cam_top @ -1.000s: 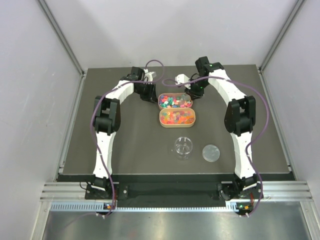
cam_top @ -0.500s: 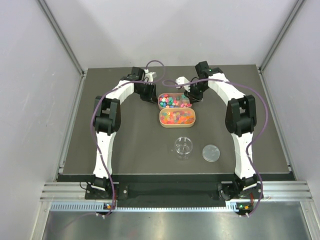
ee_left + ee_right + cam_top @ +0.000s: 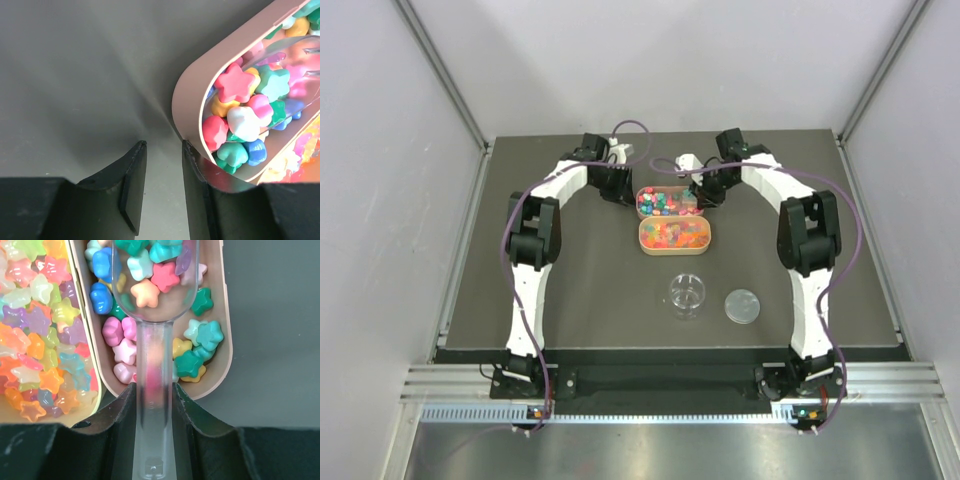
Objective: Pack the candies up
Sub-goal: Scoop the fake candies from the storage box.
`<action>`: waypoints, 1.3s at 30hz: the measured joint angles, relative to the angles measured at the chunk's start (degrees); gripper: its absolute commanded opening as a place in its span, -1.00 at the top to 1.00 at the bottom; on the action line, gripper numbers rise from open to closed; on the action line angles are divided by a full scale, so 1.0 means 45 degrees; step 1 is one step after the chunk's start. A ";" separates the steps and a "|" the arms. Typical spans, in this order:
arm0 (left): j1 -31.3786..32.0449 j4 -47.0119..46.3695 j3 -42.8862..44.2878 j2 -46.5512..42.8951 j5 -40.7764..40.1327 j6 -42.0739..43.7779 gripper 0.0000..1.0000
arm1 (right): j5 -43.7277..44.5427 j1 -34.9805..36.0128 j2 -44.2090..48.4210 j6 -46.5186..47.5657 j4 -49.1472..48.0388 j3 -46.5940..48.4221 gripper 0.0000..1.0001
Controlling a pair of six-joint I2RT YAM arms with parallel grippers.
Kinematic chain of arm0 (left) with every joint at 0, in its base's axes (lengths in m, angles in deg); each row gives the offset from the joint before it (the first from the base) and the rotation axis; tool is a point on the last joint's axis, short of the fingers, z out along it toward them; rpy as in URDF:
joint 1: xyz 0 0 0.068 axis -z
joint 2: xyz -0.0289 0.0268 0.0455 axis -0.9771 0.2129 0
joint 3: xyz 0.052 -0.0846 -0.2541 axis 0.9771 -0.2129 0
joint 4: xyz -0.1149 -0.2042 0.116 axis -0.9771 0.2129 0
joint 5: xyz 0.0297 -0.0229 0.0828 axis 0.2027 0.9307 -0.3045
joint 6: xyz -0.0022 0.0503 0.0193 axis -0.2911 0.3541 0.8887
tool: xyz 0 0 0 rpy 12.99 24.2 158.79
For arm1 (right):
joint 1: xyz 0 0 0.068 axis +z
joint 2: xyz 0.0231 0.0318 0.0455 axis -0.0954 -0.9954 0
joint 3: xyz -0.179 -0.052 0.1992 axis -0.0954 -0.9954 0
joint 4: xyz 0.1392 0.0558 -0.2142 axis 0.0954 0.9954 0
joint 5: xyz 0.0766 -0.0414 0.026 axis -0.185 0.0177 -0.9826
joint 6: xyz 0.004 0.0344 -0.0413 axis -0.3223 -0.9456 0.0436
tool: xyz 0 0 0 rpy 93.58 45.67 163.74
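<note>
The candies lie in two oval trays at mid-table: opaque multicoloured stars (image 3: 669,202) in the far tray (image 3: 226,340), translucent orange, red and yellow stars (image 3: 674,235) in the near one. My right gripper (image 3: 155,395) is shut on the handle of a clear scoop (image 3: 155,285). The scoop's bowl holds several star candies (image 3: 145,292) over the far tray. My left gripper (image 3: 162,165) stands open on the table at that tray's left end (image 3: 187,100), its right finger (image 3: 192,180) against the tray's outer wall and nothing between the fingers. The clear round jar (image 3: 687,293) stands nearer, open.
A round clear lid (image 3: 743,305) lies flat to the right of the jar. The two trays sit side by side, almost touching. White walls and metal rails (image 3: 460,240) border the dark table on the left, right and back.
My right gripper has stayed almost in place with the scoop, over the far tray's right end. The left arm has stayed in place, its fingers a touch wider.
</note>
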 measured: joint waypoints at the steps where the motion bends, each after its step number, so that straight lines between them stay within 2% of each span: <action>1: -0.0029 0.0039 0.0019 0.0000 0.0039 0.0063 0.22 | -0.0044 -0.0005 0.0078 -0.0078 -0.0185 -0.0170 1.00; 9: -0.0384 0.0563 0.1083 -0.0005 0.0107 0.0505 0.21 | -0.0350 -0.0087 0.0743 -0.0486 -0.1506 -0.1486 1.00; 29: -0.0850 0.1486 0.1399 0.0005 -0.0962 0.2671 0.21 | -0.1540 -0.0529 0.2433 -0.0665 -0.3701 -0.4473 1.00; 39: -0.0665 0.1914 0.1326 0.0005 -0.2001 0.3716 0.20 | -0.2458 -0.0903 0.2482 -0.0355 -0.3376 -0.4206 1.00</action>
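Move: The right hand, holding the clear scoop by its handle, is over the right end of the pink candy box; the box's middle lies about 7 cm to its left, level fore and aft, some 4 cm below. The orange jelly box is about 8 cm back and 6 cm left, the clear jar about 22 cm back and 3 cm left. From the left hand, the pink box's middle is some 10 cm right and 1 cm lower, the orange box about 11 cm right and 8 cm back. Drawing back about 2.5 cm and then rising a little, the right hand tips the scoop's bowl end up by roughly 10 degrees among the candies, its grip kept and the bowl against the pink box. The left hand lifts away from the box's left end, goes about 6 cm left and slightly forward, then sinks again, rolling its left side up with fingers still part open. ##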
